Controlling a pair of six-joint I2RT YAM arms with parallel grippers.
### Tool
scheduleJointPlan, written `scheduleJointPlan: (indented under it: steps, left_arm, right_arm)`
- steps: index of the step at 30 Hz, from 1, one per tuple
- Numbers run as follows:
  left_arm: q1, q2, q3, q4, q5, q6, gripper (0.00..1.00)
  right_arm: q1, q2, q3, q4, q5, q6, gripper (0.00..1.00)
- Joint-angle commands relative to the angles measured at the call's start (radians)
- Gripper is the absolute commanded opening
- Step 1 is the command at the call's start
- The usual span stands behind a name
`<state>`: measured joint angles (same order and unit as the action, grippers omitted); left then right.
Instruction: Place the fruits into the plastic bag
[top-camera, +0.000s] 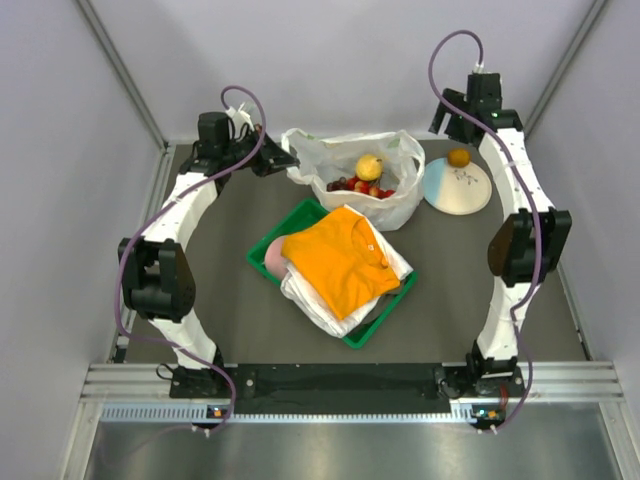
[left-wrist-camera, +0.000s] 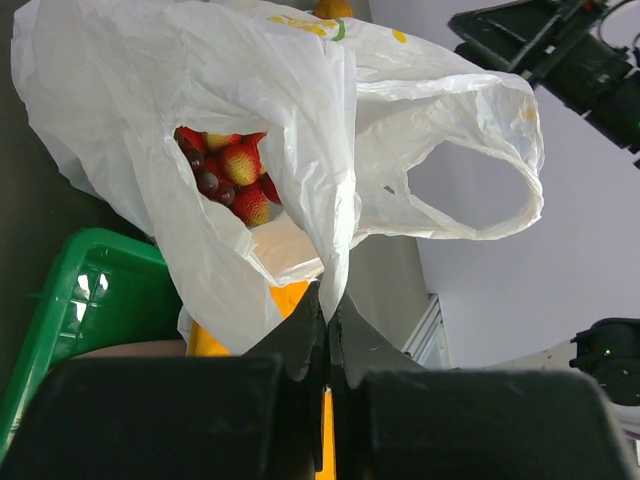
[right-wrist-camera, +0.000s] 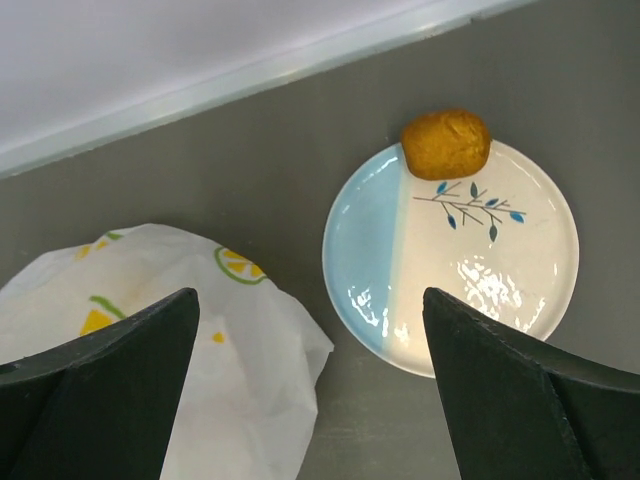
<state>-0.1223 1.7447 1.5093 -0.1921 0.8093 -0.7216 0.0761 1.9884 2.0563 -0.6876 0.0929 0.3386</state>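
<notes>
The plastic bag (top-camera: 395, 205) stands open at the back of the table, white with citrus prints. Inside it lie a yellow pear (top-camera: 368, 166), red strawberries (left-wrist-camera: 243, 163) and dark grapes (left-wrist-camera: 208, 181). My left gripper (left-wrist-camera: 328, 303) is shut on the bag's left rim and holds the mouth up; one loop handle (left-wrist-camera: 520, 175) hangs free. A small orange (right-wrist-camera: 446, 143) sits on the far edge of the pale plate (right-wrist-camera: 400, 250), right of the bag. My right gripper (right-wrist-camera: 310, 300) hovers open above the gap between bag (right-wrist-camera: 180, 340) and plate, with nothing between its fingers.
A green tray (top-camera: 262, 252) holding folded orange and white clothes (top-camera: 340, 262) lies just in front of the bag. The right arm's elbow (top-camera: 520, 245) stands at the right side. Grey walls close the table at the back and sides.
</notes>
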Motion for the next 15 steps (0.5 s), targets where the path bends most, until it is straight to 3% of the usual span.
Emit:
scheduleJointPlan:
  steps: [1,15]
  left_arm:
    - [0.003,-0.002,0.064,-0.003,-0.005,0.033,0.00]
    - [0.016,0.033,0.091,-0.013,-0.012,0.036,0.00]
  right_arm:
    - [-0.039,0.067,0.048,0.023,0.028,0.040,0.93]
    - [-0.102,0.242,0.105,0.034,0.004,0.026,0.92]
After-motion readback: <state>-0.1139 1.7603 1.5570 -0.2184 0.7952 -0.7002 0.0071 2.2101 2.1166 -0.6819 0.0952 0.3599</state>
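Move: The orange fruit, alone on the far rim of the plate, lies about 10 cm ahead of the right hand's open fingers, 9 cm to their right and some 22 cm below. The plate's middle is 3 cm ahead and 9 cm right, about 25 cm down. The plastic bag's middle is about 22 cm left and 2 cm back, with the yellow fruit inside 18 cm left, level in reach. From the left hand, the orange fruit is roughly 20 cm ahead, 46 cm right and 24 cm below. The orange fruit on the plate is what the right hand drops towards: down about 10 cm, drifting some 4 cm to the right and 3 cm forward, easing off near the end. The wrist tips the fingers roughly 10 degrees more downward; they stay wide open and have not reached the fruit. The left hand keeps its pinch on the bag's edge. ##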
